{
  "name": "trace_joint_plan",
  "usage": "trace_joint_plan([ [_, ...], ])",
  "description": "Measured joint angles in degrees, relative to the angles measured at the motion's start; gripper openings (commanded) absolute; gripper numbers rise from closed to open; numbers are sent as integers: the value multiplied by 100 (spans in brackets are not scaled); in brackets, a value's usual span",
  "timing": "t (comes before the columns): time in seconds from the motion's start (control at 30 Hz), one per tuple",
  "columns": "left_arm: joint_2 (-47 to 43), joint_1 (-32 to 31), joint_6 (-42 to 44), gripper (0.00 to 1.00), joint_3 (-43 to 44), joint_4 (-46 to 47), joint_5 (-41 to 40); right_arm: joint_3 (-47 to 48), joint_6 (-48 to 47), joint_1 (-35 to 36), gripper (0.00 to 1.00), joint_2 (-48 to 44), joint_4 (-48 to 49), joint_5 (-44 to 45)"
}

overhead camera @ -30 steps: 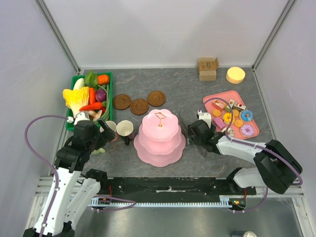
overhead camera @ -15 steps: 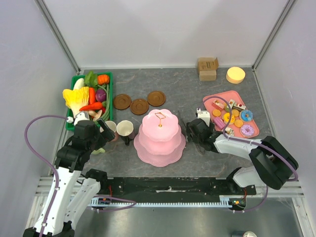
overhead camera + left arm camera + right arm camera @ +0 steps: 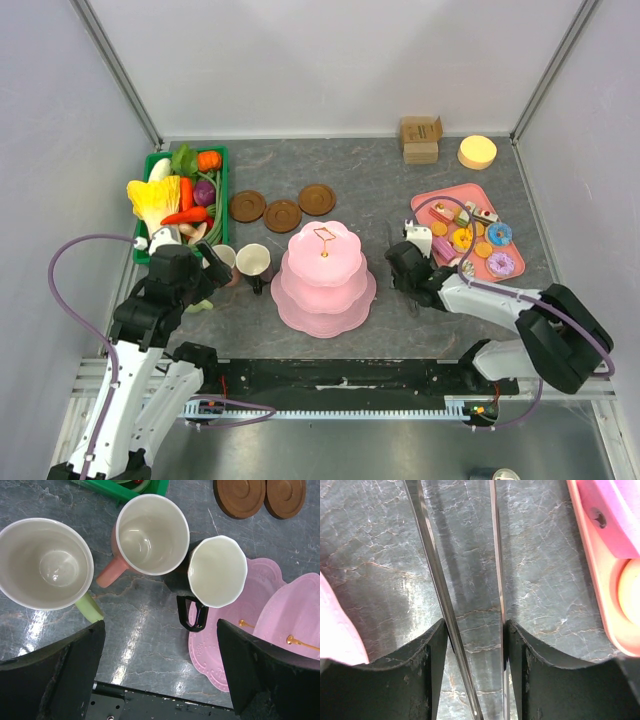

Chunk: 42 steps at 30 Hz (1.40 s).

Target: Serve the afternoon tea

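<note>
My right gripper (image 3: 406, 262) sits low on the table between the pink tiered stand (image 3: 325, 265) and the pink snack tray (image 3: 450, 190). In the right wrist view its jaws press on the two thin metal arms of a pair of tongs (image 3: 434, 575), and the right gripper (image 3: 475, 635) is shut on them. The tray rim (image 3: 592, 580) lies just to the right. My left gripper (image 3: 160, 675) hangs wide open and holds nothing above the pale mug (image 3: 45, 562), the pink mug (image 3: 150, 532) and the dark mug (image 3: 216, 577). Brown saucers (image 3: 282, 214) lie behind the stand.
A green basket (image 3: 222, 190) of toy vegetables stands at the back left, close to the mugs. Cardboard boxes (image 3: 420, 138) and a yellow disc (image 3: 477, 151) sit at the back right. The stand's base (image 3: 215, 650) almost touches the dark mug.
My right gripper has narrowed from wide open onto the tongs' arms and shifted slightly right, away from the stand. The left arm has not moved.
</note>
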Motion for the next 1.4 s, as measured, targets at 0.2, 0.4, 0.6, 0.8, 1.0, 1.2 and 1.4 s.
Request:
trace_joint_plan([
  [0.2, -109, 0, 0, 98, 0, 4, 2, 24, 0, 0, 55, -625, -363, 85],
  [0.4, -142, 0, 0, 98, 0, 7, 4, 487, -48, -4, 55, -1285, -929, 168],
  [0.6, -210, 0, 0, 98, 0, 11, 26, 1314, -63, -4, 57, -1937, -1517, 225],
  [0.8, -271, 0, 2, 98, -7, 17, 55, 2057, -4, -7, 59, -2238, -2389, 415],
  [1.0, -249, 0, 2, 98, -37, 37, 153, 2863, -645, -254, 62, -2098, -3447, 619],
  [1.2, -247, 0, 2, 98, -44, 46, 162, 3611, -1886, -782, 61, -1530, -3884, 669],
  [1.4, -225, 0, 2, 99, -48, 57, 164, 4061, -3283, -1331, 56, -1058, -3526, 7],
])
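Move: The right hand, low over the table, already grips the tongs. The middle of the tray of sweets lies about 9 cm ahead of it, 13 cm to its right and 1 cm lower; on the tray, the pink cake is some 7 cm ahead and 9 cm right, the chocolate-striped donut 2 cm ahead and 12 cm right. The tiered stand's middle is roughly 20 cm left, 4 cm back and 9 cm up. From the left hand the tray lies about 17 cm ahead, 60 cm right and 16 cm below. Keeping its pinch on both legs of the tongs, the right hand lifts them off the table, rising fast by about 24 cm. Near the top it swings some 7 cm to the right and then about 4 cm forward, closing sideways on the tray while high above it. The fingers tip up about 10 degrees, and the hand rolls left side up, then back past level until its left side is lower. ##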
